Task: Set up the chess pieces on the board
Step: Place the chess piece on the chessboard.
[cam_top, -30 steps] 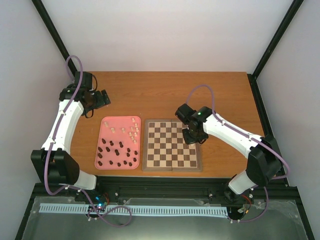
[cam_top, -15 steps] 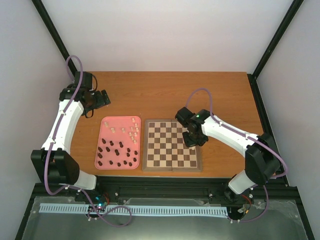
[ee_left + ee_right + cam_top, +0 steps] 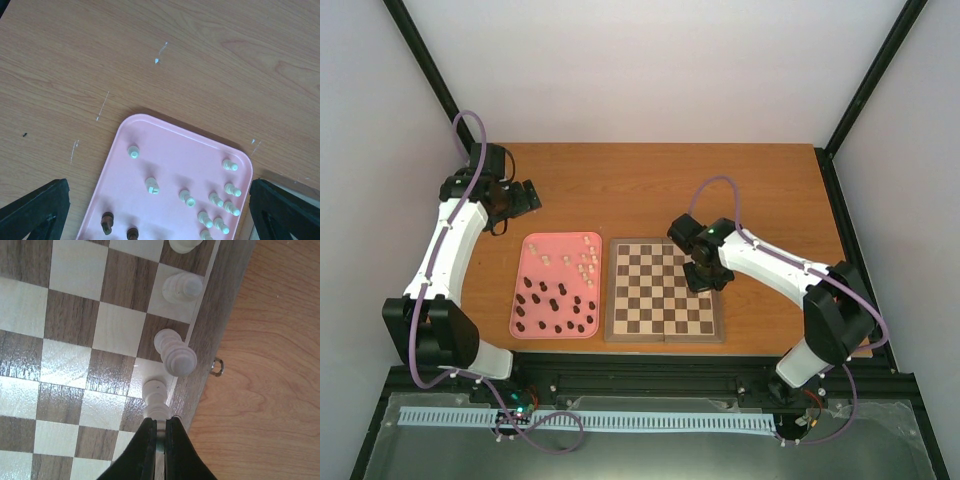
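The chessboard lies at mid-table; its right edge fills the right wrist view. My right gripper is shut on a cream-white piece, held upright over a light square by the board's right border. Three more cream pieces stand in that edge column beyond it. In the top view my right gripper is over the board's right side. My left gripper hovers beyond the pink tray, open and empty; its fingertips show at both lower corners. Cream pieces and dark pieces lie in the tray.
The pink tray's rim sits left of the board on the brown wooden table. A small metal clasp sticks out from the board's right border. Black frame posts stand at the back corners.
My right gripper has come down slightly over the board's right edge, still holding the cream piece. The left arm has not moved.
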Action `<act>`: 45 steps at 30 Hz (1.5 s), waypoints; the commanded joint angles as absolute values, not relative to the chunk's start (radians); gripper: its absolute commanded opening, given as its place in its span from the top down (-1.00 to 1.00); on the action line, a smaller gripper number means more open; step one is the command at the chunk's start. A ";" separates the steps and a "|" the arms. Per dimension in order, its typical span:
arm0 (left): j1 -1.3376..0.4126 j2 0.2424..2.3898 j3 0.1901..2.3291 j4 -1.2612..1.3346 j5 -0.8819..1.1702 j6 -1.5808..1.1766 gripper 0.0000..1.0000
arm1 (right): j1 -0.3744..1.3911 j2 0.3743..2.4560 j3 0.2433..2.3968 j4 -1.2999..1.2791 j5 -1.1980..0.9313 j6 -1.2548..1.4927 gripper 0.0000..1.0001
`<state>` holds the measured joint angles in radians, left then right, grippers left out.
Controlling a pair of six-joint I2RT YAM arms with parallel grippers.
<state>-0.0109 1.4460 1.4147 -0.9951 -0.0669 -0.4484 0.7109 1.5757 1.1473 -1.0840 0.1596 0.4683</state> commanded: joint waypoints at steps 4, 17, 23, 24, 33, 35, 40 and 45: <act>-0.006 1.451 1.451 -0.989 -0.079 -0.433 -1.00 | 0.706 1.599 1.185 -1.071 0.210 0.466 0.94; -0.006 1.456 1.449 -0.988 -0.083 -0.432 -0.99 | 0.706 1.606 1.181 -1.076 0.167 0.459 0.94; -0.006 1.458 1.450 -0.988 -0.079 -0.433 -0.99 | 0.706 1.608 1.181 -1.075 0.176 0.465 0.69; -0.005 1.459 1.450 -0.988 -0.080 -0.433 -0.99 | 0.706 1.610 1.182 -1.074 0.178 0.465 0.63; -0.006 1.459 1.451 -0.990 -0.084 -0.430 -1.00 | 0.706 1.582 1.210 -1.091 0.167 0.453 0.23; -0.006 1.459 1.451 -0.990 -0.084 -0.429 -0.99 | 0.706 1.570 1.231 -1.105 0.153 0.443 0.15; -0.006 1.461 1.455 -0.998 -0.095 -0.416 -1.00 | 0.706 1.534 1.305 -1.163 0.152 0.432 -0.05; -0.006 1.457 1.415 -1.010 -0.090 -0.424 -0.99 | 0.672 1.545 1.427 -1.193 0.177 0.417 -0.13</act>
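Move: Directly under the right fingertips lies the light edge square for the held white chess piece, some 4 cm down; the piece already stands over it. The nearest placed piece is about 3 cm straight ahead, the next about 5 cm ahead, both on the right-edge file; the board's latch is 4 cm right and 2 cm ahead. From the left hand the square lies roughly 35 cm right, 13 cm back and 17 cm below. Keeping its pinch on the white piece's head, the right hand eases forward barely half a centimetre and holds there low over the edge square. Then the fingers open to a little over half and let go of the piece, and the hand lifts off about 5.5 cm, drifting some 2.5 cm forward and 2 cm left as it climbs. ##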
